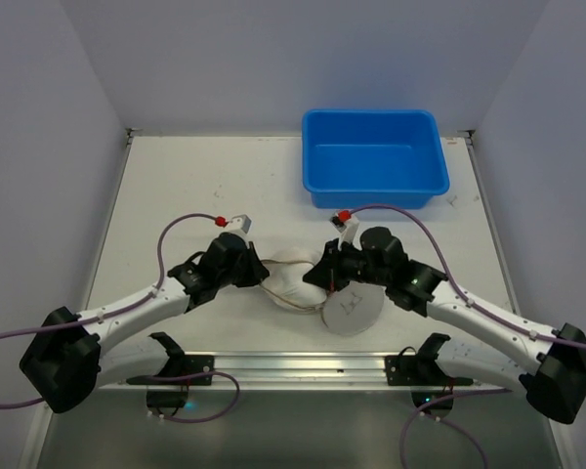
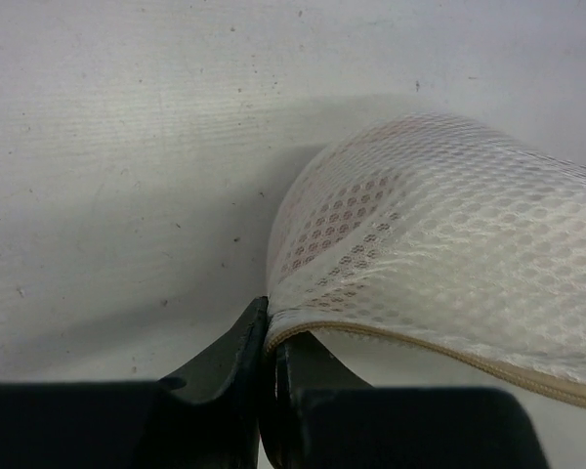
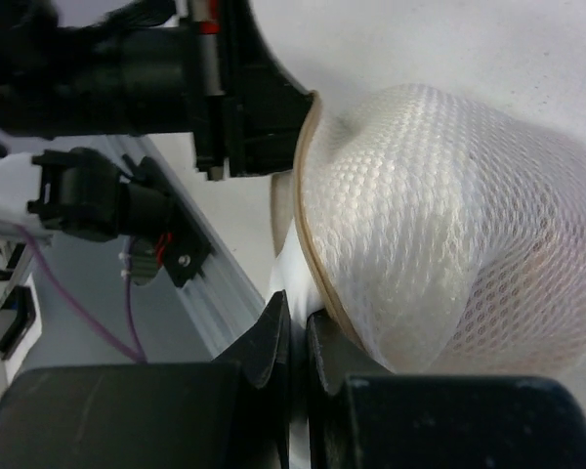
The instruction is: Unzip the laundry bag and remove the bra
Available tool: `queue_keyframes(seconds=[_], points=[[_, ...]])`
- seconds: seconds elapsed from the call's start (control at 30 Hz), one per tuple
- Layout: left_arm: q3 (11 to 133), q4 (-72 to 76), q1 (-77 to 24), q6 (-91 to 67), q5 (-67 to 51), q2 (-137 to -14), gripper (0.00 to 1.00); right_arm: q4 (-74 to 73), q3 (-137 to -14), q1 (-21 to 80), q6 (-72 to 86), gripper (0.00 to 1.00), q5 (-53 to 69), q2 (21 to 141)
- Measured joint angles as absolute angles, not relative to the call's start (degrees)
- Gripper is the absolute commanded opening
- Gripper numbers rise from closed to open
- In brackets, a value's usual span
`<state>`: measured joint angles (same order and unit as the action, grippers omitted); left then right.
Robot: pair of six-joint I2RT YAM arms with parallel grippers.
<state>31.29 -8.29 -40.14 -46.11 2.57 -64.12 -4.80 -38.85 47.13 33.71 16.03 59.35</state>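
The laundry bag point(image 1: 291, 280), a white mesh pouch, lies on the table between my two arms. Its flat round top point(image 1: 354, 311), with the small bra outline, hangs open toward the near right. My left gripper point(image 2: 269, 318) is shut on the bag's rim, right at the tan zipper band point(image 2: 449, 350). My right gripper point(image 3: 298, 315) is shut on a white fold of the bra beside the zipper band point(image 3: 311, 234). The white bra is still partly inside the bag; a faint pink tint point(image 2: 337, 225) shows through the mesh. In the top view, the left gripper point(image 1: 264, 274) and right gripper point(image 1: 321, 278) flank the bag.
A big blue plastic tub point(image 1: 374, 156) stands at the back right of the table. An aluminium rail point(image 1: 293, 366) carrying the arm bases runs along the near edge. Grey walls close off the left, right and far sides.
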Motion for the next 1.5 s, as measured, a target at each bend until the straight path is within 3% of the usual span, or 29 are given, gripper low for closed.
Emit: queue_keyframes(seconds=[0.47, 0.73, 0.97, 1.2, 1.5], points=[[32.29, -6.24, -40.14, -46.06, -1.28, -67.07, 0.12, -9.85, -39.33, 45.28, 30.7, 0.0, 26.41, 47.72], [31.73, -2.13, -40.16, -46.83, -3.73, -67.16, 0.12, -2.37, -36.69, 43.59, 35.14, 0.0, 30.2, 41.6], [29.82, -1.43, -40.07, -47.48, -4.49, -68.05, 0.11, 10.9, -33.04, 43.33, 42.0, 0.0, 32.14, 42.24], [29.39, -2.81, -40.16, -47.46, -4.43, -64.25, 0.12, 24.58, -30.92, 43.33, 47.07, 0.0, 33.17, 51.22], [29.41, -6.13, -40.14, -47.42, -1.69, -62.98, 0.12, 15.77, -36.21, 42.96, 43.9, 0.0, 30.06, 49.43]])
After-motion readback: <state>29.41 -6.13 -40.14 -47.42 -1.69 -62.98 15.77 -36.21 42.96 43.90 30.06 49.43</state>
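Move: My right hand already pinches a strip of white cloth that runs down into the laundry bag; the bag's middle lies about 9 cm to its left, 4 cm ahead and 14 cm below. The opened lid lies roughly 9 cm to its right and 17 cm below, about level fore and aft; the blue bin is some 42 cm ahead and 15 cm to the right. From my left hand, pinching the zipper rim, the bag's middle is about 8 cm right and 4 cm lower. I keep my right fingers shut on the white cloth and draw it up out of the bag mouth by about 12 cm, first easing 5 cm back towards my base and then partly forward again, with a small dip before the last pull. My right fingertips swing upward some 25 degrees. My left hand holds on to the zipper rim, giving about 3 cm to the right and then coming most of the way back. ##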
